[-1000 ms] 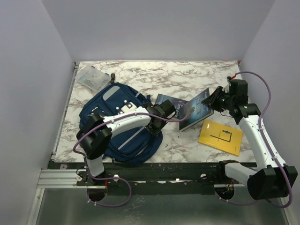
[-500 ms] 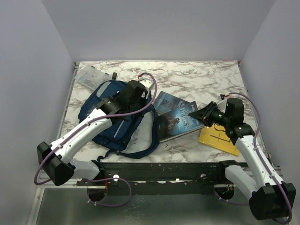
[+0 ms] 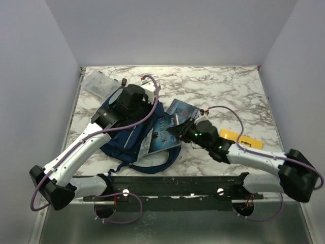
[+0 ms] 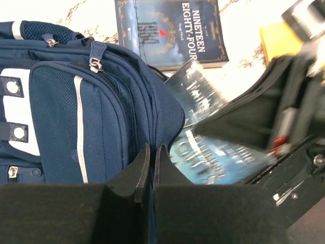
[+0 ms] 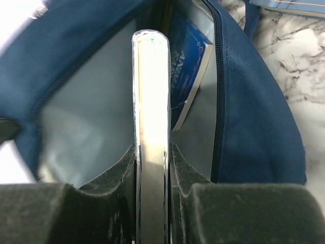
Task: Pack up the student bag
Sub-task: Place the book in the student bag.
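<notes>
The navy student bag lies on the left of the marble table. My left gripper is shut on the fabric edge by its zip, with blue cloth pinched between the fingers. My right gripper is shut on a blue book, which I see edge-on in the right wrist view. That book's far end sits inside the bag's open mouth, against the grey lining. Another blue book shows inside the bag.
A dark "Nineteen Eighty-Four" book lies flat just right of the bag. A yellow book lies at the right, partly under my right arm. A small clear plastic box stands at the back left corner.
My right arm has carried the blue book leftwards from the table's right side into the bag's mouth. My left arm has moved from across the bag to its upper edge.
</notes>
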Controlling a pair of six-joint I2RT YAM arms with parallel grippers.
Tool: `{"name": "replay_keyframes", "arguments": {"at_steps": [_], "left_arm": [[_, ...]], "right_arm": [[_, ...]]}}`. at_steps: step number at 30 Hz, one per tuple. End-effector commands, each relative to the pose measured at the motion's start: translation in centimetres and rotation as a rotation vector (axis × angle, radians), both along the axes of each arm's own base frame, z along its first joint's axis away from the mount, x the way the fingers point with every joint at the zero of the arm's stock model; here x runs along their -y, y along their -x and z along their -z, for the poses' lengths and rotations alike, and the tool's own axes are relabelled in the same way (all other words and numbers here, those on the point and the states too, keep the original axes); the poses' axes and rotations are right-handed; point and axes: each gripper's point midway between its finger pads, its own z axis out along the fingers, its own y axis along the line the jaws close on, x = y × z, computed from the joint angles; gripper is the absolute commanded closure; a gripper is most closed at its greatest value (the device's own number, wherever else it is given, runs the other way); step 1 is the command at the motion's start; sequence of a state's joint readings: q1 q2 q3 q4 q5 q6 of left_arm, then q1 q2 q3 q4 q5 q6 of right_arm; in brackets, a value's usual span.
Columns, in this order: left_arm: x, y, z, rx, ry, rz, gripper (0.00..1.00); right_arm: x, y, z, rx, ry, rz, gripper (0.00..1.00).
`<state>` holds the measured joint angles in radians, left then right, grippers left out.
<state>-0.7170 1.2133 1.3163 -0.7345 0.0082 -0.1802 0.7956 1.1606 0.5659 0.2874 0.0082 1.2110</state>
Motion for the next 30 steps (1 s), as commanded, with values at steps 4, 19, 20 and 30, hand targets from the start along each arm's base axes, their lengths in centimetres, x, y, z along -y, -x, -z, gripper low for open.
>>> {"name": "replay_keyframes", "arguments": {"at_steps": [4, 19, 20, 30], "left_arm": [[1.4, -0.3, -4.5, 0.099, 0.236, 0.078, 1.00], [-0.5, -0.9, -3.8, 0.105, 0.234, 0.038, 1.00], [-0.6, -0.9, -3.8, 0.105, 0.232, 0.037, 1.00], [-1.2, -1.4, -3.0, 0.104, 0.192, 0.008, 1.00]], "right_arm": [[-3.4, -6.9, -4.0, 0.334, -0.219, 0.461, 1.00], [-13.7, -6.1, 4.0, 0.278, -0.086, 0.175, 0.64], [-13.9, -5.1, 4.3, 0.300, -0.069, 0.109, 0.63], [-13.0, 0.7, 9.2, 0.319, 0.245, -0.292, 0.43]]}}
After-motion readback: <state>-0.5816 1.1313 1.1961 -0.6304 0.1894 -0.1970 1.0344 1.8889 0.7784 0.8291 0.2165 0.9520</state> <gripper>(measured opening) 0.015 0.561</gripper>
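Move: Just short of the open mouth of the student bag, the right hand holds the Wuthering Heights book; the middle of the mouth is some 9 cm to the hand's left, 3 cm ahead and 8 cm lower. The Nineteen Eighty-Four book lies on the table about 9 cm ahead, 5 cm right and 14 cm below the right hand. The left hand, pinching the bag's upper edge, has the mouth some 17 cm under it, 2 cm ahead, sideways level with it. Pushing left and forward into the bag, the right hand carries the book in about 11 cm left and 9 cm forward, dipping slightly and swinging some 20 degrees clockwise. It then opens its fingers as it draws back about 7 cm and sinks 6 cm, turning back counter-clockwise. The left hand keeps its pinch on the raised edge, rolling slightly. ##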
